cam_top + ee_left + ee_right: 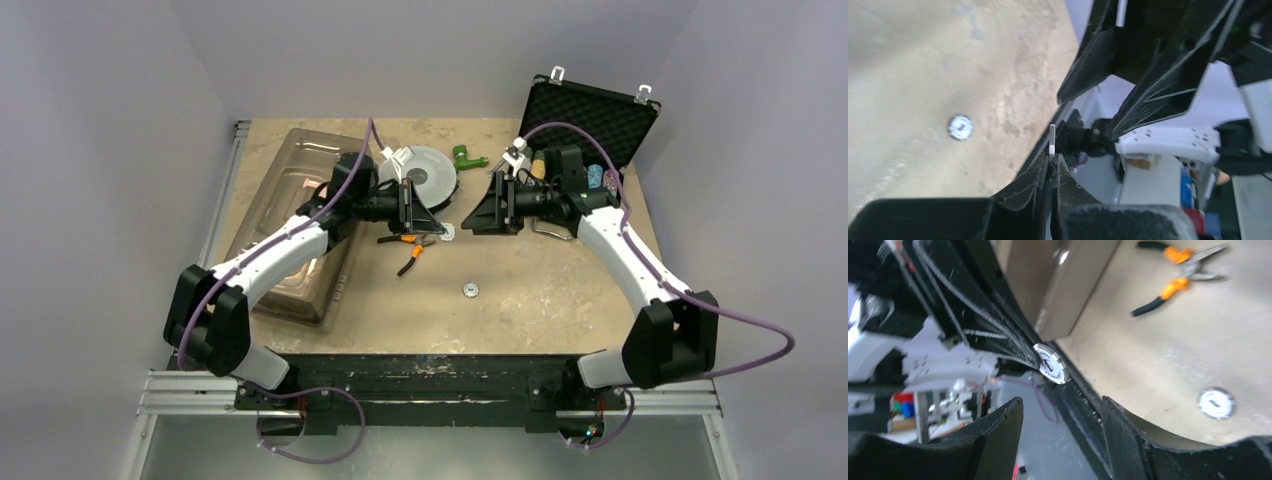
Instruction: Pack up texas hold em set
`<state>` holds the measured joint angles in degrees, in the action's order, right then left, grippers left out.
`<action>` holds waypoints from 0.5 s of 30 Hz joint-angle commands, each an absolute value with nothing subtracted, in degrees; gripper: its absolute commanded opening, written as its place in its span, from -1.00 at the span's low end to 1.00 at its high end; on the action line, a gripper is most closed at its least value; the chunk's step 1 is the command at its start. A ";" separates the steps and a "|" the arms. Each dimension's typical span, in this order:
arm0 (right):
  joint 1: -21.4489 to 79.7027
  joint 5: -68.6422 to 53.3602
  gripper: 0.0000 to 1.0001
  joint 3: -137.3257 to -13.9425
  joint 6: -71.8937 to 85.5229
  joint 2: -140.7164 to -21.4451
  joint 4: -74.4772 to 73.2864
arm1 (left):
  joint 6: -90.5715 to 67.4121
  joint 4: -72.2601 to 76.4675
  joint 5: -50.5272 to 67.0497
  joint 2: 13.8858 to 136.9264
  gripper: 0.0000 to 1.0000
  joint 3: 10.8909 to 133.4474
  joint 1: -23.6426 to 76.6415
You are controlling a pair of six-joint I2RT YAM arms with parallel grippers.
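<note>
The set's black foam-lined briefcase (590,112) stands open at the back right, with coloured pieces (600,178) behind my right arm. My left gripper (440,228) (1053,157) is shut on a small white round button (1052,142) (1050,365), held edge-on above the table's middle. Facing it, my right gripper (474,214) (1063,412) is open, its fingers apart and just short of that button, with nothing between them. A second white round button (470,289) (959,127) (1216,403) lies flat on the table nearer the front.
A large clear plastic bin (300,220) lies at the left under my left arm. A round grey disc spool (425,175) and a green part (465,157) sit at the back. Orange-handled pliers (410,252) (1175,272) lie beneath the left gripper.
</note>
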<state>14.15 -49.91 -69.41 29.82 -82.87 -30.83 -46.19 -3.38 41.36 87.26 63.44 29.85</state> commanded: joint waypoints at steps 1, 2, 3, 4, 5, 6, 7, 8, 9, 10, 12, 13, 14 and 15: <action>14.50 -66.29 0.11 -62.53 29.79 -77.62 -19.77 | -52.94 3.99 53.86 82.10 -1.00 60.91 29.81; 14.50 -67.47 0.06 -61.28 31.23 -77.08 -17.92 | -53.64 4.17 54.58 81.34 -1.00 60.49 29.76; 14.57 -68.80 0.03 -60.11 32.55 -76.74 -15.81 | -53.97 4.16 54.94 80.63 -1.00 60.21 29.76; 14.70 -69.95 -0.01 -59.25 33.62 -76.47 -14.58 | -54.21 3.93 55.20 80.10 -1.00 60.06 29.85; 14.89 -70.49 -0.04 -58.82 34.22 -76.22 -13.90 | -54.48 3.67 55.34 79.65 -1.00 59.99 29.83; 15.12 -70.94 -0.07 -58.61 34.35 -76.01 -13.80 | -54.59 3.40 55.55 79.41 -1.00 59.95 29.78; 15.38 -71.53 -0.08 -58.42 34.41 -75.80 -13.68 | -54.55 3.09 55.72 79.23 -1.00 60.01 29.85; 15.61 -71.96 -0.11 -58.10 34.94 -75.46 -12.96 | -54.61 2.90 55.87 79.27 -1.00 60.08 29.80; 15.83 -72.06 -0.13 -57.40 35.96 -75.15 -11.87 | -54.89 3.05 56.16 79.42 -1.00 60.11 29.84; 15.96 -72.09 -0.17 -56.91 36.89 -75.05 -10.72 | -55.21 3.35 56.30 79.46 -1.00 60.09 29.86; 16.45 -72.56 -0.22 -56.17 38.05 -75.02 -9.29 | -55.78 3.74 56.33 79.45 -1.00 59.95 29.88; 16.66 -72.49 -0.24 -56.01 38.40 -74.98 -8.75 | -55.93 3.77 56.34 79.54 -1.00 59.94 29.86; 16.88 -72.51 -0.25 -55.91 38.78 -74.97 -8.30 | -56.09 3.83 56.34 79.54 -1.00 59.90 29.86; 17.14 -72.32 -0.27 -55.83 39.51 -74.92 -7.42 | -56.20 3.97 56.40 79.54 -1.00 59.74 29.88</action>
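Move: The poker chip is pinched in the left fingertips, roughly 2 cm to the right of the left hand point and 1 cm below. Counted from the right hand, this held chip is about 4 cm to the left, 1 cm back and 1 cm lower. The loose chip lies on the table some 20 cm below the right hand, about 1 cm ahead, and the pliers are 12 cm ahead and 10 cm left of the right hand at table height. Bring the left gripper about 5 cm back and as much up, fingers still shut on the chip, its tips levelling out. Draw the right gripper back some 6 cm alongside, easing left and slightly up towards the held chip, swinging its fingers some 20 degrees up and towards the bases while partly closing them, still short of a grip. ##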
